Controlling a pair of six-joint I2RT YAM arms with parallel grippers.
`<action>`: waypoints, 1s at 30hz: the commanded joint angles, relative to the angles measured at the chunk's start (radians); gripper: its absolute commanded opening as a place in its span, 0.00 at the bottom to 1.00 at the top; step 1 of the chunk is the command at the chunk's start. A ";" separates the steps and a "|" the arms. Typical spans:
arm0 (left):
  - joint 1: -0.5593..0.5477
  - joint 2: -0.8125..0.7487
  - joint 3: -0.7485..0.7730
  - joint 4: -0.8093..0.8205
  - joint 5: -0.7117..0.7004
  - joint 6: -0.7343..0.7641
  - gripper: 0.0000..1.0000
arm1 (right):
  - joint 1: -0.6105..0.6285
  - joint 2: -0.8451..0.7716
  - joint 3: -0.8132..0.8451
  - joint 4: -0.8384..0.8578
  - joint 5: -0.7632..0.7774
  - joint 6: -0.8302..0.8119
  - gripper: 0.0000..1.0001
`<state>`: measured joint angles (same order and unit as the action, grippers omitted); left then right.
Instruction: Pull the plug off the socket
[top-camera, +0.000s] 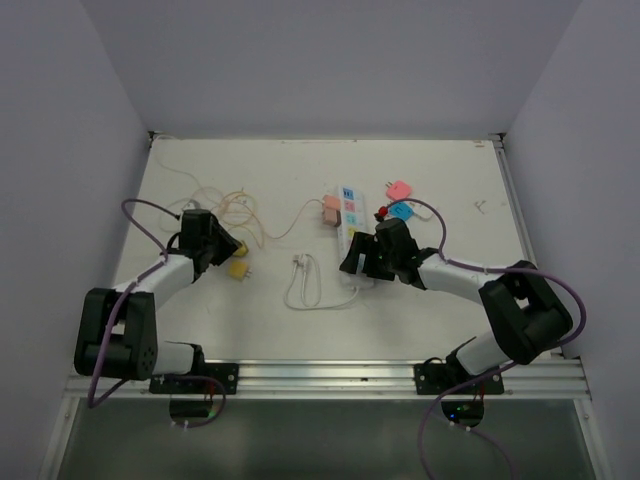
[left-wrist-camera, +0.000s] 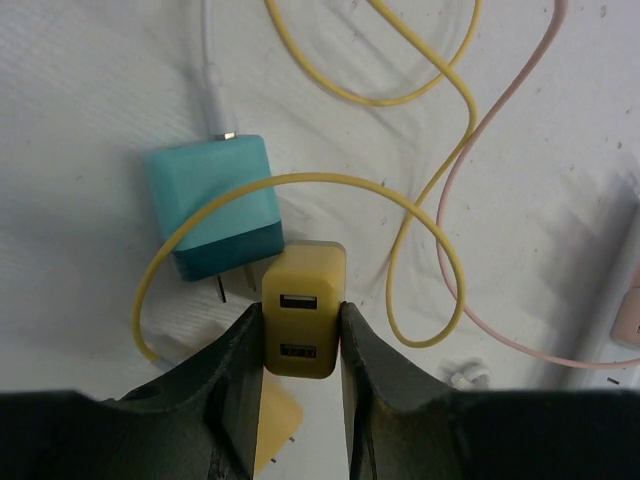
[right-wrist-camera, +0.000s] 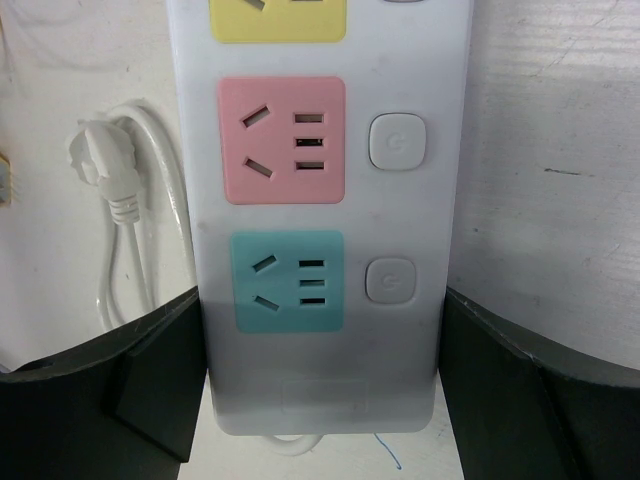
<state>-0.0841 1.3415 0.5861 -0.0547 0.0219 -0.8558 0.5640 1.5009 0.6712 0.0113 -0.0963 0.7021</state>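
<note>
The socket (top-camera: 351, 225) is a long white power strip with pink, blue and yellow faces. In the right wrist view (right-wrist-camera: 400, 60) its pink and teal outlets are empty. My right gripper (top-camera: 362, 262) is shut on the strip's near end (right-wrist-camera: 320, 300), one finger against each long side. My left gripper (top-camera: 222, 250) is off to the left, shut on a yellow USB plug (left-wrist-camera: 303, 325) held above the table. A pink plug (top-camera: 332, 210) sits against the left side of the strip's far end; I cannot tell whether it is plugged in.
A teal charger (left-wrist-camera: 215, 205) lies just beyond the held plug, with looped yellow cable (left-wrist-camera: 420, 215) and pink cable (left-wrist-camera: 500, 120). Another yellow plug (top-camera: 238, 270) lies below the left gripper. The strip's white cord (top-camera: 305, 285) coils at centre. Pink (top-camera: 399, 189) and blue (top-camera: 402, 210) plugs lie right of the strip.
</note>
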 joint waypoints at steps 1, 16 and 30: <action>0.010 0.042 0.052 0.111 0.061 0.040 0.05 | -0.015 0.027 -0.035 -0.163 0.055 -0.016 0.00; 0.010 0.009 0.050 0.056 0.030 0.026 0.80 | -0.016 0.032 -0.033 -0.163 0.047 -0.018 0.00; 0.010 -0.203 0.040 -0.085 0.036 0.005 1.00 | -0.016 0.038 -0.028 -0.166 0.030 -0.033 0.00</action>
<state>-0.0807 1.1919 0.6174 -0.1219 0.0467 -0.8455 0.5606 1.4986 0.6712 0.0048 -0.0967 0.6914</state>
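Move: The left hand already holds the yellow plug down at table level; its spot on the bare table is about 1 cm ahead and 1 cm to the right. The teal plug lies some 5 cm to the left and 2 cm ahead, the second yellow plug roughly 5 cm back and 1 cm left. From the right hand, which grips the socket strip, the held plug is about 31 cm to the left and 1 cm ahead. The left hand eases the yellow plug forward about 1.5 cm, opens wide to release it, then rises 5 cm. ##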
